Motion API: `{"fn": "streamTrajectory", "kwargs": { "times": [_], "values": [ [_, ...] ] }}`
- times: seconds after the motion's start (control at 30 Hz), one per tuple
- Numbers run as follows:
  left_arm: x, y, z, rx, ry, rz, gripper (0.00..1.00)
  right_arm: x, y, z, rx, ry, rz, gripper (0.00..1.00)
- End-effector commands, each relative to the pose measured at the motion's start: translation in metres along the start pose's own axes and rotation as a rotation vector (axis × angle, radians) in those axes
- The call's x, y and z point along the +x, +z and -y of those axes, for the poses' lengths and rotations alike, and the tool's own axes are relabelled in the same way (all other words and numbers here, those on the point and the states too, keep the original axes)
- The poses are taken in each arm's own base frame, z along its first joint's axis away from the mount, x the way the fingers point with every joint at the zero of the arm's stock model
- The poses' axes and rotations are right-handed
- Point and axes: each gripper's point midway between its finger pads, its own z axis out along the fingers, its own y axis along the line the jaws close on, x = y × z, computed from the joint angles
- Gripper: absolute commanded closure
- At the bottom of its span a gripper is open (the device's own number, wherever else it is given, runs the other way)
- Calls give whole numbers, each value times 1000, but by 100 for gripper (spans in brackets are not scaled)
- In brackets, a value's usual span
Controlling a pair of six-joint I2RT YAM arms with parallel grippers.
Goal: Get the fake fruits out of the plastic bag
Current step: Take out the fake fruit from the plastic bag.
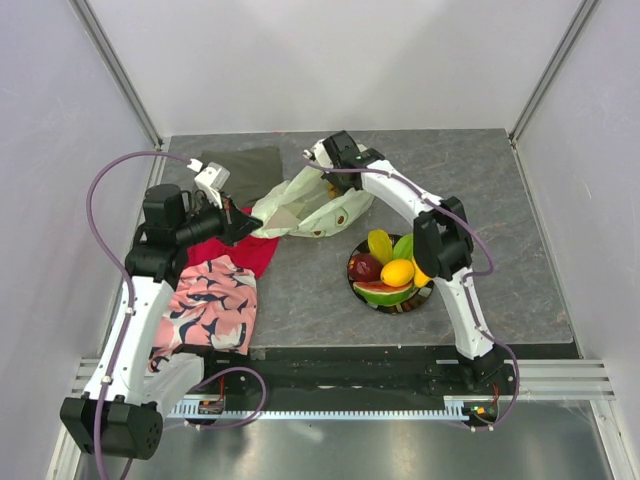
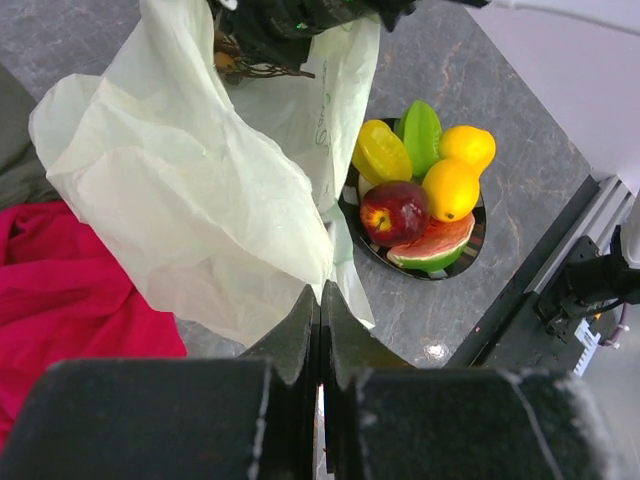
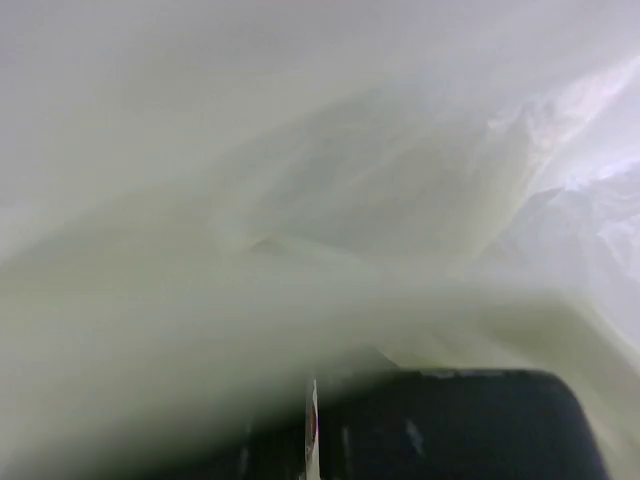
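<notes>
The plastic bag (image 1: 310,208) is pale green and crinkly, and lies stretched between my two grippers at mid-table. My left gripper (image 1: 248,228) is shut on the bag's (image 2: 190,180) near edge, its jaws (image 2: 322,300) pinched on the film. My right gripper (image 1: 320,162) reaches into the bag's far end. Its jaws (image 3: 312,400) look shut, and film (image 3: 300,200) covers all else in that view. A brownish grape bunch (image 2: 232,62) shows beside the right gripper (image 2: 290,18). Other fake fruits lie on a round plate (image 1: 357,282): a red apple (image 2: 393,212), a watermelon slice (image 2: 432,247), a lemon (image 2: 449,189) and a green piece (image 2: 421,135).
A red cloth (image 1: 240,252) lies under my left gripper, with a pink patterned cloth (image 1: 212,305) nearer the front edge. A dark grey cloth (image 1: 242,165) sits at the back left. White walls enclose the table on three sides. A metal rail (image 1: 330,405) runs along the front.
</notes>
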Motion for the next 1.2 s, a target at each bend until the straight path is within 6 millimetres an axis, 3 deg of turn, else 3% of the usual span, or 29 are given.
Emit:
{"fn": "streamTrajectory", "kwargs": {
  "times": [0.0, 0.03, 0.1, 0.13, 0.23, 0.47, 0.57, 0.7, 0.9, 1.1, 1.17],
  "values": [
    [-13, 7, 6, 20, 64, 38, 98, -58, -95, -2, -167, 22, 253, 100],
    [-13, 9, 5, 13, 89, 36, 98, -69, -123, -7, -222, 19, 320, 100],
    [-9, 13, 8, 17, 119, 24, 98, -69, -143, -28, -352, 20, 370, 100],
    [-9, 14, 4, -7, 146, 24, 98, -74, -164, -27, -377, 21, 418, 100],
    [-8, 17, 0, -29, 190, 16, 98, -71, -188, -42, -472, 35, 452, 100],
    [-19, 21, -13, -111, 188, 42, 98, -61, -215, -67, -631, 4, 477, 100],
    [-37, 26, -26, -189, 114, 99, 98, -47, -216, -74, -662, -37, 437, 100],
    [-70, 35, -29, -186, 114, 156, 98, -32, -220, -78, -691, -80, 389, 100],
    [-79, 65, -47, -184, 122, 119, 98, -50, -255, -74, -726, -79, 471, 100],
    [-89, 70, -41, -145, 139, 135, 99, -48, -277, -63, -681, -94, 497, 100],
    [-87, 69, -42, -148, 135, 130, 98, -49, -293, -55, -665, -96, 529, 100]
  ]
}}
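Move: The brown-ball fruit bunch is already between the shut right fingers, its heads some 4 cm left and 2 cm ahead of them inside the plastic bag. The bag's middle lies about 8 cm left and 4 cm back from the right hand; the fruit plate is roughly 19 cm back and 10 cm right. The left hand already holds the bag's rim, the bunch about 24 cm ahead, 15 cm right and 20 cm below it; the red cloth lies 14 cm ahead, 12 cm left. The brown-ball bunch, still pinched by its twigs, is drawn out of the bag by the right hand: fast up and back with some drift left, then mainly back at that height, roughly 18 cm up and 17 cm back overall, the wrist rolling and turning counter-clockwise so the fingers swing to point left and down. The left hand keeps its pinch on the rim and, late on, carries it about 10 cm forward. ##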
